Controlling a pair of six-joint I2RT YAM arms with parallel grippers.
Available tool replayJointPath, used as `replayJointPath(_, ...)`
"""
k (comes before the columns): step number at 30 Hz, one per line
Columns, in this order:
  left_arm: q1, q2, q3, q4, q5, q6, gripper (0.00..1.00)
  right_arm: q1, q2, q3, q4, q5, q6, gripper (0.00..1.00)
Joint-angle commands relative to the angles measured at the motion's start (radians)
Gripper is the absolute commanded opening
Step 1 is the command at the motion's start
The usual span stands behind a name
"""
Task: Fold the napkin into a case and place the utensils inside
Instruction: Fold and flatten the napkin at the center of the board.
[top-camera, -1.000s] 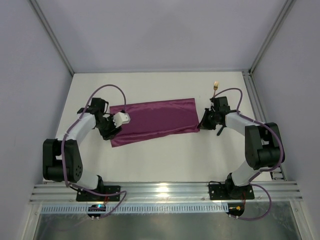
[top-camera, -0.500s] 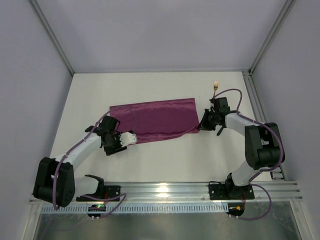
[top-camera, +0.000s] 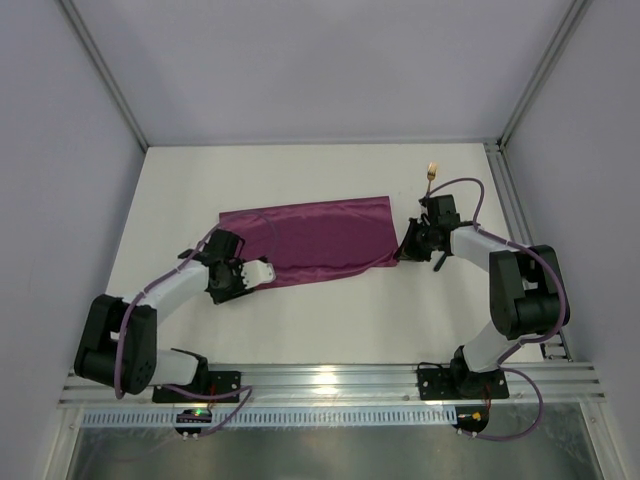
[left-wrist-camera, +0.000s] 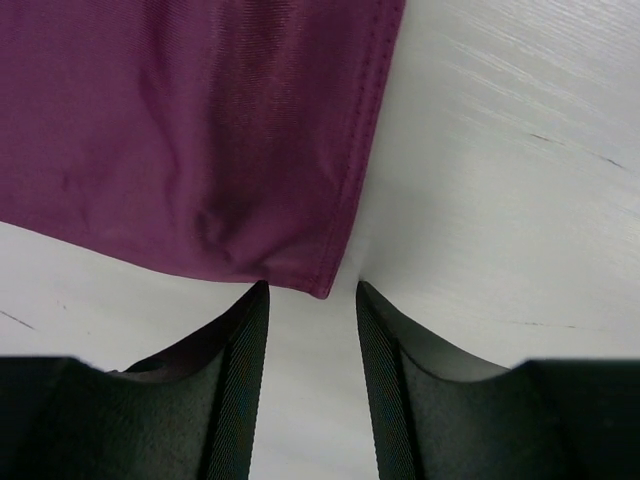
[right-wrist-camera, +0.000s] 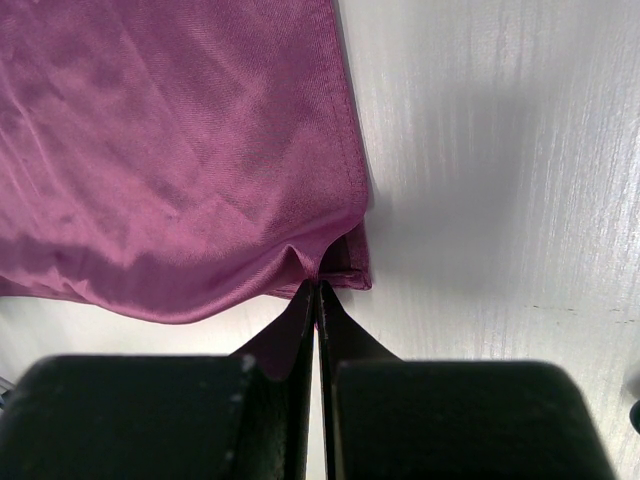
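Observation:
The magenta napkin (top-camera: 320, 235) lies folded into a wide band across the middle of the white table (top-camera: 330, 315). My left gripper (top-camera: 232, 288) hovers open at its near-left corner. In the left wrist view the napkin (left-wrist-camera: 200, 120) points that corner at the left gripper (left-wrist-camera: 310, 290), just ahead of the gap, with nothing clamped. My right gripper (top-camera: 405, 250) is shut on the near-right corner. In the right wrist view the right gripper (right-wrist-camera: 318, 287) pinches a small pleat of the napkin (right-wrist-camera: 180, 150). Of the utensils, the gold fork tip (top-camera: 431, 172) shows, beyond the right arm.
Grey walls enclose the table on three sides. An aluminium rail (top-camera: 330, 385) carrying both arm bases runs along the near edge. Another rail (top-camera: 508, 200) borders the right side, close to the right arm's elbow.
My left arm has swung from the napkin's left edge down to its near-left corner, with the jaws a little narrower. The right gripper has kept its pinch in place.

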Motion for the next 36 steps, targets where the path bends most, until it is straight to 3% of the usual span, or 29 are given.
replayJointPath(1,-0.001,0.051,-0.004,0.069,-0.025,0.005,0.40,0.000,-0.024,0.012,0.017,-0.006,-0.019,0.04)
replayJointPath(3,-0.001,0.069,-0.007,0.095,-0.025,-0.001,0.34,0.000,-0.024,0.015,0.014,-0.003,-0.019,0.04)
replayJointPath(7,-0.001,0.073,0.002,0.086,-0.007,-0.021,0.06,0.000,-0.027,0.017,0.009,-0.005,-0.023,0.04)
replayJointPath(9,-0.001,0.057,0.002,0.075,0.010,-0.032,0.00,-0.002,-0.030,0.017,0.006,-0.005,-0.023,0.04)
replayJointPath(16,0.006,-0.018,0.010,0.052,0.046,-0.070,0.00,0.000,-0.044,0.025,-0.003,-0.005,-0.026,0.04)
replayJointPath(23,0.111,-0.090,0.108,0.053,0.158,-0.178,0.00,0.000,-0.079,0.049,-0.034,-0.021,-0.032,0.04)
replayJointPath(29,0.145,-0.066,0.177,0.064,0.133,-0.216,0.00,0.000,-0.087,0.094,-0.054,-0.035,-0.034,0.04)
replayJointPath(32,0.168,-0.023,0.229,0.119,0.106,-0.238,0.00,-0.002,-0.052,0.162,-0.052,-0.054,-0.014,0.04)
replayJointPath(36,0.203,0.115,0.396,0.167,0.072,-0.305,0.00,0.000,0.069,0.410,-0.043,-0.068,0.032,0.04)
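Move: The napkin's near-left corner lies between the left hand's open fingers, about 1 cm ahead and 1 cm below; the far-left corner is some 17 cm ahead and 5 cm left. The right hand already grips the near-right edge; from it the far-right corner is about 14 cm ahead and 2 cm left, the fork 16 cm ahead and 6 cm right, the knife 3 cm ahead and 10 cm right. Left fingers pinch the near-left corner, then both hands lift it forward, left about 10 cm, right 5 cm. ##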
